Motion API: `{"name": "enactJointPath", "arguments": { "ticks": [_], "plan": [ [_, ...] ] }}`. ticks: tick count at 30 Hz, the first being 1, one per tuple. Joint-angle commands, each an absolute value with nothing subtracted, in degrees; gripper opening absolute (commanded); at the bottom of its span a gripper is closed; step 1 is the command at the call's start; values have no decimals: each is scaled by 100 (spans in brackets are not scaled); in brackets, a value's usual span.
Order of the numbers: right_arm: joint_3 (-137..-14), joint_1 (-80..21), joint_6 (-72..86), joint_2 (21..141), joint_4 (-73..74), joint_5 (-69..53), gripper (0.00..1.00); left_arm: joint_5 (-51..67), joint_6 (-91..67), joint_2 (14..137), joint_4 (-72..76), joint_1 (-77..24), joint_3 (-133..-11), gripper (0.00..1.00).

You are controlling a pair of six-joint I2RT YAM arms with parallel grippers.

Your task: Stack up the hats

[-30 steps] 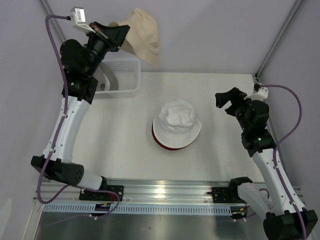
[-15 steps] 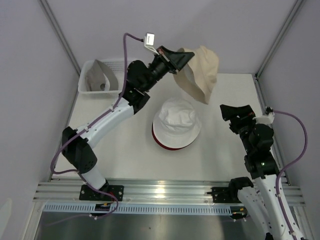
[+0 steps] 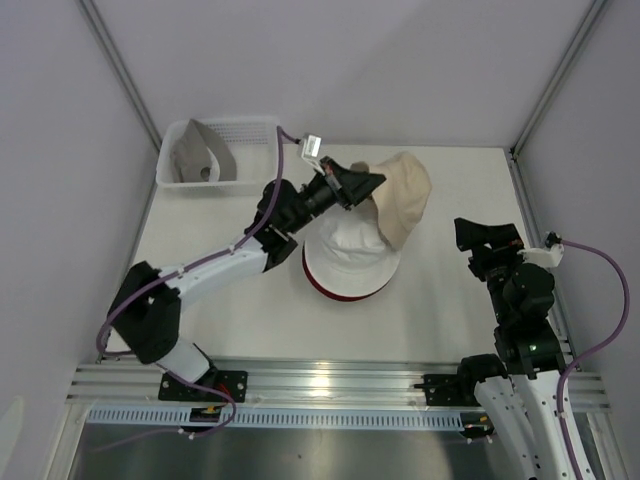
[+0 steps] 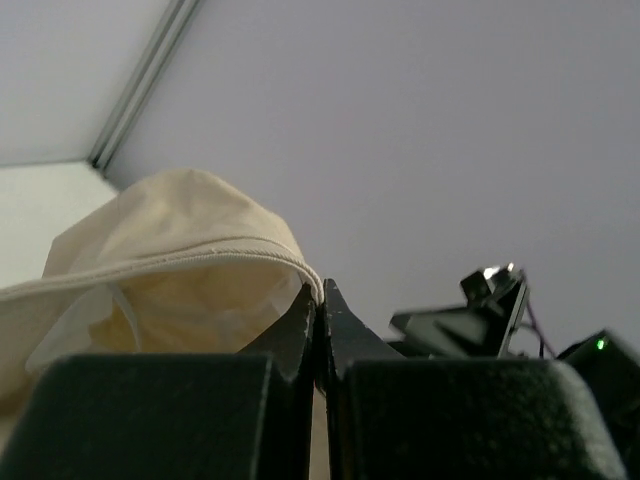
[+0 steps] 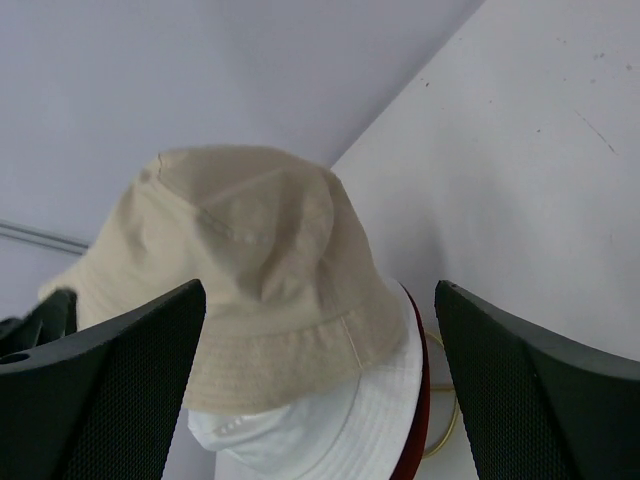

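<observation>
In the top view a white hat (image 3: pixel 345 258) lies on a dark red hat (image 3: pixel 320 288) at the table's middle. My left gripper (image 3: pixel 368 184) is shut on the brim of the beige hat (image 3: pixel 403 195), which hangs tilted over the far right side of the white one. The wrist view shows that brim (image 4: pixel 180 262) pinched at the tips of my left gripper (image 4: pixel 321 292). A grey hat (image 3: pixel 200 155) lies in the basket. My right gripper (image 3: pixel 487 236) stands open at the right, apart from the hats; its view shows the beige hat (image 5: pixel 250 265) over the white hat (image 5: pixel 350 420).
A white mesh basket (image 3: pixel 250 135) stands at the far left corner of the table. Metal frame posts rise at the back left and back right. The aluminium rail with both arm bases runs along the near edge.
My left arm has swung the beige hat from above the basket rightward and down, until it hangs over the white hat. My right arm has drawn back toward the near right.
</observation>
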State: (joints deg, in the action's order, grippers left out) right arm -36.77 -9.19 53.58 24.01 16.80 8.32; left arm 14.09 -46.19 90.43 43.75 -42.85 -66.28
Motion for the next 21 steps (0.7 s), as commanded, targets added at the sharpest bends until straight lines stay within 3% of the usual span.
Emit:
{"name": "enactJointPath", "arguments": {
  "ticks": [1,7,21],
  "plan": [
    [-3718,-897,5195,2469,1662,993,100,1082,-4000,7798,4686,-4254,-5943,1],
    [-3674,-897,5071,2742,1407,598,100,572,-3858,6594,3938,-4254,-4951,1],
    [-3595,-905,4895,3515,950,-290,100,26,-4324,5590,3559,-4298,-3009,1]
  ]
}}
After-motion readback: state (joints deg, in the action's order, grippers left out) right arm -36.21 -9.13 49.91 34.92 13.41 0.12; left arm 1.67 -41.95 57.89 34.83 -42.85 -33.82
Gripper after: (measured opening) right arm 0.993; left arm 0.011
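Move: From the left hand, which already holds the beige hat by its brim, the white hat on the stack lies about 6 cm left, 1 cm back and some 30 cm below. The red hat under it is about 6 cm left, 2 cm back and 34 cm down. From the open right hand, the beige hat's middle is roughly 17 cm left and 6 cm ahead at about its height, and the white hat some 26 cm left, 6 cm ahead and 22 cm lower. Fingers shut, the left hand keeps its pinch on the beige hat's brim and carries it left and back towards a place over the white hat, about 11 cm left and 6 cm back, turning slightly counter-clockwise; it then sinks some 10 cm. The right hand, wide open, eases down, forward and left about 5 cm towards the hats, tipping slightly down. ##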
